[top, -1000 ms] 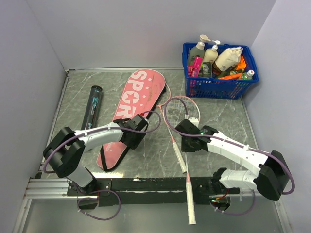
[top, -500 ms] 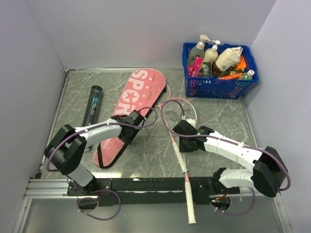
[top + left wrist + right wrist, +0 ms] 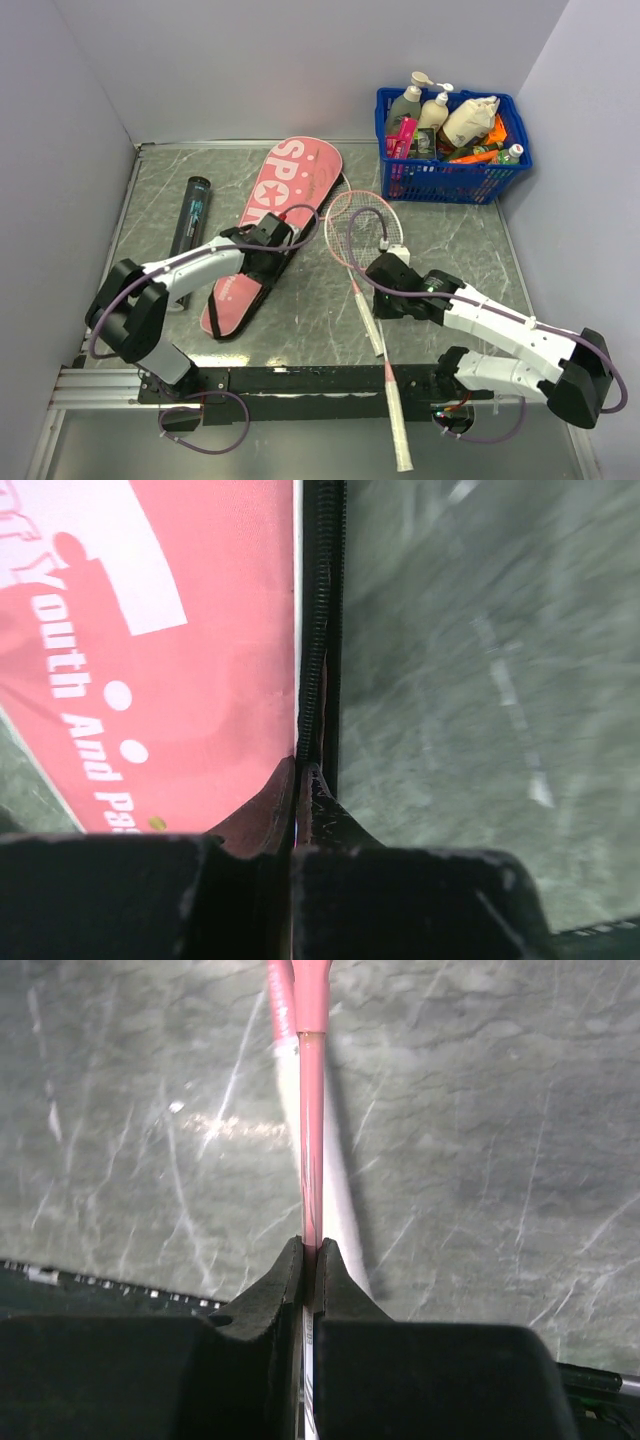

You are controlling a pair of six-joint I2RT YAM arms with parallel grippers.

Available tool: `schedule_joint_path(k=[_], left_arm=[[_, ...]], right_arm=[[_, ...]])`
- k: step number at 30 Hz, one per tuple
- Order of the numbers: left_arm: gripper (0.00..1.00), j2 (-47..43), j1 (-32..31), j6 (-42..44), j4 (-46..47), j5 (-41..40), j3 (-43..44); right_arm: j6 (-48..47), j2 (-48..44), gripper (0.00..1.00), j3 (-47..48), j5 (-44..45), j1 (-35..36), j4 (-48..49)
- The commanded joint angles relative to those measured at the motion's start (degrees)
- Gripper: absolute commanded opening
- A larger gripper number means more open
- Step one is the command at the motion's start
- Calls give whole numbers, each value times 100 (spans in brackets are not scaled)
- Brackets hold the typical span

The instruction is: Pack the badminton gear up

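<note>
The long pink racket cover [image 3: 288,195] lettered "SPORT" lies slantwise on the table. My left gripper [image 3: 268,262] is shut on its black zipper edge [image 3: 318,630], with the pink face of the cover [image 3: 150,630] to the left of the jaws. My right gripper [image 3: 386,282] is shut on the thin pink shaft [image 3: 311,1110] of one racket [image 3: 363,222], whose white handle [image 3: 397,430] crosses the arm rail. The second racket's white handle [image 3: 371,330] lies just left of it, and its head is partly under the cover. A slim black tube [image 3: 190,215] lies at the left.
A blue plastic basket [image 3: 452,178] full of bottles stands at the back right corner. Grey walls close in the table on the left, back and right. The black arm rail [image 3: 300,380] runs along the near edge.
My left gripper has closed on the cover's zipper edge and moved up along it. The right gripper has kept its grip, and its racket's head has swung a little to the left.
</note>
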Motion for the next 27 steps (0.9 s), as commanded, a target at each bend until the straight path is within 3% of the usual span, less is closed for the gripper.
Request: schedule_joint_path(k=[1, 12, 27], left_arm=[[1, -503, 20, -243, 300, 543, 472], [1, -1179, 20, -656, 678, 658, 543], [1, -1979, -76, -1007, 1056, 1291, -124]], right_arm=[[155, -69, 0, 136, 17, 444, -345], [639, 221, 0, 567, 317, 1218, -715], [157, 2268, 0, 2042, 194, 1297, 137]])
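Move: The left fingers are already pinching the zippered right edge of the bag's open side; the bag's middle is about 12 cm ahead of that hand and 3 cm below it. The held racket's head lies some 20 cm to its right and 13 cm ahead. From the right hand, which grips this racket's shaft, the pinched edge is roughly 25 cm left, 9 cm ahead and 5 cm below; the other racket's handle is about 2 cm left and 9 cm below. Keeping its pinch on the zippered edge, the left hand lifts it about 10 cm, carrying it some 5 cm right and swinging its fingertips about 25 degrees rightward. The right hand keeps the racket by the shaft and draws it about 4 cm back, then sweeps some 7 cm left and slightly forward again at about the same height, turning a little counter-clockwise to bring the head towards the lifted edge. ##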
